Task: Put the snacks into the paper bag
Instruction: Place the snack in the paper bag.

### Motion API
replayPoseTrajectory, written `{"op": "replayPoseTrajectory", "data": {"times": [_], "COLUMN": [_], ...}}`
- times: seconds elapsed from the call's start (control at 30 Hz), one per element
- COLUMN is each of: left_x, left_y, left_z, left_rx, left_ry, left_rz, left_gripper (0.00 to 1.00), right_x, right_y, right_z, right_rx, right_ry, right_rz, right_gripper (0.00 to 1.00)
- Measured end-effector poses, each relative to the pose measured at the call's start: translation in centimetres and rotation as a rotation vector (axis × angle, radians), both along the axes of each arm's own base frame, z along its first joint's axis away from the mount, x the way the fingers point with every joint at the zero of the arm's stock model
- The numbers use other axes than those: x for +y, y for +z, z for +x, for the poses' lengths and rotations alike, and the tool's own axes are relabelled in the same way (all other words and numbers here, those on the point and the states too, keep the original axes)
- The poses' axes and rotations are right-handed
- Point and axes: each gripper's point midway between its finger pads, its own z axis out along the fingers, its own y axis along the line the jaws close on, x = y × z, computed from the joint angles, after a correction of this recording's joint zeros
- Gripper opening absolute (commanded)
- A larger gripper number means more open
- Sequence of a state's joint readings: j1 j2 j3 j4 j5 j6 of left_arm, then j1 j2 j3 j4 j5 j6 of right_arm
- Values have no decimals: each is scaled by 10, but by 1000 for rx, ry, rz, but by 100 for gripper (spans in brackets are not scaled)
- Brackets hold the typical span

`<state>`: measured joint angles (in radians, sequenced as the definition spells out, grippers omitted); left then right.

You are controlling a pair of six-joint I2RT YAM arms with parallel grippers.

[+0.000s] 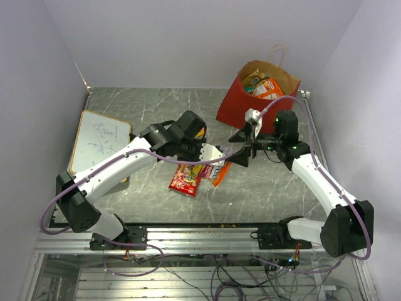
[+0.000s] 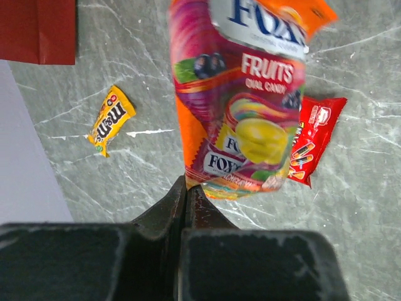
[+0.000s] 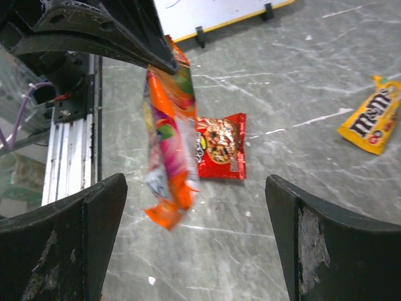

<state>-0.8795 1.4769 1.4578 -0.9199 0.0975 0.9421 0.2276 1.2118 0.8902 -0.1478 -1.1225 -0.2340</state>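
Note:
My left gripper (image 2: pixel 187 188) is shut on one edge of an orange and pink Fox's fruit candy packet (image 2: pixel 241 106), which hangs above the table. In the top view that gripper (image 1: pixel 200 150) is at mid-table with the packet (image 1: pixel 216 168) beside it. My right gripper (image 3: pixel 195 219) stands wide open and faces the hanging packet (image 3: pixel 168 144) without touching it. A small red snack pack (image 3: pixel 220 145) lies flat on the table under the packet. A yellow M&M's pack (image 2: pixel 111 120) lies further off. The red paper bag (image 1: pixel 260 94) stands at the back right with snacks inside.
A white board (image 1: pixel 99 141) lies at the table's left side. The metal rail (image 1: pixel 207 237) runs along the near edge. Grey walls close in the left, right and back. The two arms meet near the middle of the table.

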Motion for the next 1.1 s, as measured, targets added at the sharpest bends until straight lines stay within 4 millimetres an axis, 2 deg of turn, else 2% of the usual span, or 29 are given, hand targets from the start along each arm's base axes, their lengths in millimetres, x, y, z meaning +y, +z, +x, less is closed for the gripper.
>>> {"op": "replayPoseTrajectory", "data": {"times": [0.23,0.53,0.77,0.9,1.1], "left_x": [-5,-11,-14,-16,-17], "left_y": [2,4,8,10,13], "left_z": [0,-1,3,5,6], "left_rx": [-28,-31,-42,-47,-51], "left_ry": [10,15,44,64,73], "left_rz": [3,-14,-42,-59,-70], "left_gripper": [7,7,7,7,7], "right_x": [25,28,39,43,44], "right_y": [-10,-23,-37,-40,-44], "right_z": [-13,-2,-15,-18,-19], "right_rx": [47,43,89,100,123], "right_ry": [51,22,81,94,101], "right_rz": [-23,-64,-86,-90,-89], "right_gripper": [91,86,85,76,54]}}
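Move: Hanging from the left hand's shut fingers, the candy pouch has its middle about 5 cm right, 2 cm back and 5 cm below them. From the open right hand that middle lies roughly 7 cm left, 4 cm back and 5 cm lower. The red packet is on the table about 15 cm left, 4 cm back and 21 cm below the right hand; the paper bag stands some 20 cm ahead, 13 cm right and 10 cm below. Reaching left and down towards the pouch by about 4 cm each way and edging back a little, the right hand brings its spread fingers around the pouch, one on either side, then starts to close them near the end without shutting. The left hand keeps its pinch and eases it about 2 cm right and slightly up to meet them. ##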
